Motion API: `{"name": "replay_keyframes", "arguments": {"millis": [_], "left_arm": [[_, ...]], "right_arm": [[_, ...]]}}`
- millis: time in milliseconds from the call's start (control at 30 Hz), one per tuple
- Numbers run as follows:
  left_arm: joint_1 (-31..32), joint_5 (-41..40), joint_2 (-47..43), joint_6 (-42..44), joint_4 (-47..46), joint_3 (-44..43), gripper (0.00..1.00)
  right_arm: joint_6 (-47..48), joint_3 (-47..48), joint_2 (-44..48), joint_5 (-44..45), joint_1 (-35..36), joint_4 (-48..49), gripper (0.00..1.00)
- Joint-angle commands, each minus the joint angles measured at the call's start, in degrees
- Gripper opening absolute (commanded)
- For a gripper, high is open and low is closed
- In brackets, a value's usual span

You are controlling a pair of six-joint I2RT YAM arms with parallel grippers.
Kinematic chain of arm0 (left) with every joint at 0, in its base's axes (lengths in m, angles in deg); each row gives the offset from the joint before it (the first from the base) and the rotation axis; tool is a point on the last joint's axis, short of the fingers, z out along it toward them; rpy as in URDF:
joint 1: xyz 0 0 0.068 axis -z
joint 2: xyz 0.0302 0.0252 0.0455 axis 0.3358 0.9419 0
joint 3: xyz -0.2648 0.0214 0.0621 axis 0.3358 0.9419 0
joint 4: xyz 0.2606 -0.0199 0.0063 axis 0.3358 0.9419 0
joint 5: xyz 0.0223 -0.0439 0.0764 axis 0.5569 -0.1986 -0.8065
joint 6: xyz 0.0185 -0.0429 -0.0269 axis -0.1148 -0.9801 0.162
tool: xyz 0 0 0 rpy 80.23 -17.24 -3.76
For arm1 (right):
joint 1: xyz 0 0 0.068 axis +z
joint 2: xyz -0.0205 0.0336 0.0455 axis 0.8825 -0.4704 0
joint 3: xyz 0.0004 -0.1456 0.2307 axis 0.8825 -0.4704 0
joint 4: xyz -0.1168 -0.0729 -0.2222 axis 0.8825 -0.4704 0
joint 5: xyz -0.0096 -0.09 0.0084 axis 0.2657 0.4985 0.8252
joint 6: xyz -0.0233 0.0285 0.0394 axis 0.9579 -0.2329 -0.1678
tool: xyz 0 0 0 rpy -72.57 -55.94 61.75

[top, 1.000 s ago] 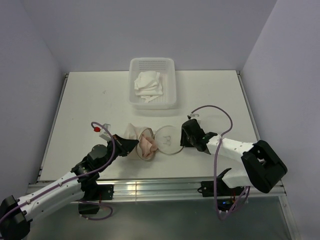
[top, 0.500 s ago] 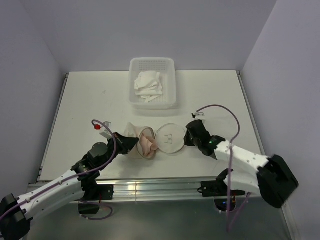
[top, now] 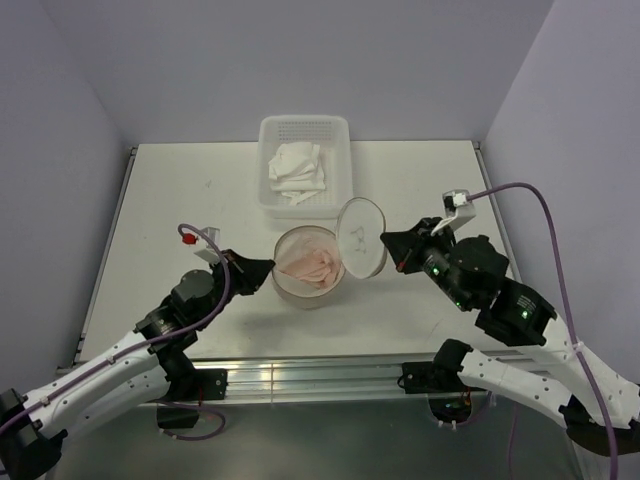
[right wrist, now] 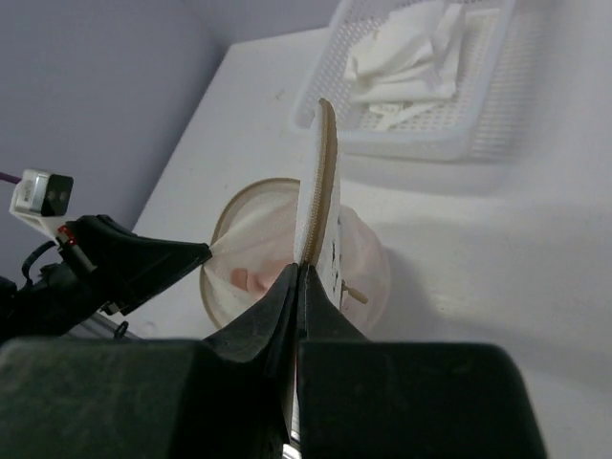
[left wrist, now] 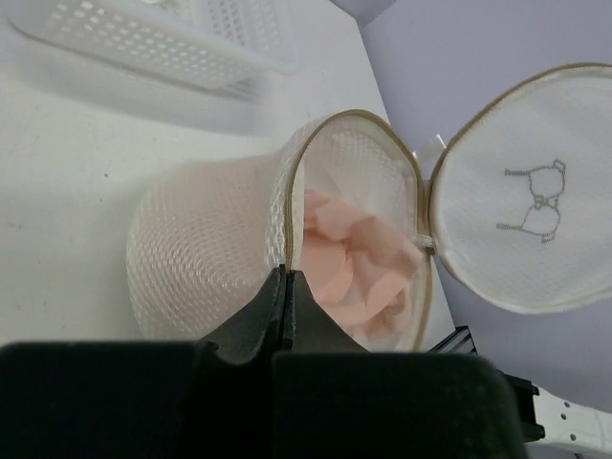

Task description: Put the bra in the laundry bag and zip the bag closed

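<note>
The laundry bag [top: 288,288] is a pale mesh cylinder with a tan rim, standing mouth-up at the table's middle. A peach-pink crumpled garment, the bra [top: 315,262], lies inside it, as the left wrist view [left wrist: 359,258] also shows. The round flap lid [top: 362,235], with a small dark printed mark, stands raised on edge at the bag's right. My right gripper [top: 388,243] is shut on the lid's edge [right wrist: 320,182]. My left gripper [top: 268,270] is shut on the bag's left rim [left wrist: 285,273].
A white perforated basket [top: 347,165] with white folded cloths [top: 297,170] stands just behind the bag. Purple walls close in the table at the back and on both sides. Cables loop over both arms.
The lid lay flat on the table; my right gripper shut on its edge and lifted it upright to the right. The bag, slumped before, now stands with its mouth up. The left grip held.
</note>
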Motion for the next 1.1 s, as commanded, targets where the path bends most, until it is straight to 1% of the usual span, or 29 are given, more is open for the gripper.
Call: {"name": "replay_keyframes", "arguments": {"millis": [0,33,67,100,133,167,200,300,367,400,467,500,533,600,667,700,767,833,867,900,933,967,1067], "left_arm": [[-0.1,-2.2,-1.5,3.6,5.4,-4.6,0.0],[-0.1,-2.5,-0.6,3.7,6.5,-5.5,0.0],[-0.1,-2.8,0.2,3.4,8.3,-5.9,0.0],[-0.2,-2.2,1.4,3.0,8.9,-6.3,0.0],[-0.2,-1.3,1.6,3.2,8.7,-6.6,0.0],[-0.1,0.1,1.6,3.9,8.8,-7.3,0.0],[-0.2,0.5,0.9,4.2,9.6,-9.3,0.0],[-0.2,0.2,-1.8,5.3,11.7,-12.6,0.0],[-0.2,0.4,-1.4,6.1,13.9,-14.1,0.0],[-0.2,-0.1,0.0,6.4,14.6,-13.6,0.0],[-0.2,-0.3,2.3,4.9,13.6,-10.7,0.0],[-0.2,1.3,5.2,4.7,12.2,-8.3,0.0],[-0.2,2.2,6.9,4.8,10.8,-8.1,0.0],[-0.2,2.7,10.3,6.8,12.6,-12.9,0.0],[0.2,2.6,10.1,10.2,14.3,-17.2,0.0],[0.3,2.4,8.9,10.9,14.9,-21.1,0.0],[0.3,2.7,7.9,11.9,17.2,-25.7,0.0],[0.3,2.7,8.1,12.0,20.0,-27.3,0.02],[0.3,2.8,8.2,11.6,21.1,-27.4,0.02],[0.4,3.0,7.8,11.0,21.8,-25.6,0.02],[0.3,3.5,7.5,9.2,21.7,-24.0,0.03],[0.3,4.1,6.8,8.4,21.3,-20.5,0.04],[0.3,4.5,6.4,5.9,20.1,-17.0,0.05]], "right_arm": [[2.1,1.2,-0.4,0.8,0.6,-2.5,0.0],[2.5,1.8,-4.0,1.3,0.7,-3.6,0.0],[2.5,3.1,-5.8,1.6,0.7,-7.1,0.0],[2.8,5.5,-6.3,1.5,0.8,-7.6,0.0],[3.2,6.1,-4.8,0.0,0.9,-6.9,0.0],[4.0,6.6,-3.2,-0.8,0.9,-3.8,0.0],[4.4,8.6,-2.0,-1.7,0.8,-2.8,0.0],[5.1,12.9,-0.2,-6.4,0.9,-3.4,0.0],[4.7,11.0,0.6,-10.8,0.9,-0.2,0.0],[4.2,7.1,0.5,-11.2,0.9,0.8,0.0],[3.1,3.7,-3.2,-12.0,0.9,1.2,0.0],[3.0,2.2,-4.7,-11.4,0.9,0.8,0.0],[3.5,1.9,-6.5,-10.2,0.9,0.7,0.0],[4.3,3.2,-6.3,-7.7,0.9,1.8,0.0],[6.2,7.1,-4.6,-8.5,0.9,4.2,0.0],[6.6,8.5,-3.4,-10.1,0.9,4.9,0.0],[6.9,11.1,-2.1,-11.7,0.9,6.6,0.0],[6.4,11.3,-0.6,-12.6,0.9,6.7,0.0],[5.9,10.3,-0.2,-13.1,0.9,6.6,0.0],[5.6,9.3,0.4,-13.9,0.9,6.6,0.0],[4.4,8.1,0.6,-15.6,0.9,6.6,0.0],[3.8,6.0,0.7,-16.0,0.9,6.4,0.0],[2.1,2.8,0.9,-17.2,0.9,6.6,0.0]]}}
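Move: The left gripper already pinches the laundry bag's rim, the bra lying in the bag about 7 cm to its right, 1 cm forward and 5 cm down. The right gripper still holds the lid's outer edge; the lid's middle is some 4 cm left of it, level in reach, and 5 cm lower; the bra is about 13 cm left, 2 cm forward and 17 cm below. The basket stands roughly 27 cm forward of the left gripper, 5 cm right, 17 cm down. Shake the hanging laundry bag with both grippers together, fingers kept shut on rim and lid: a short lift of some 4 cm, a quick drop back to about the starting height, then a bigger lift, ending about 8 cm higher. Let the right gripper also draw back about 4 cm and drift slightly left, turning counter-clockwise, while the left rolls its left side up a little. ##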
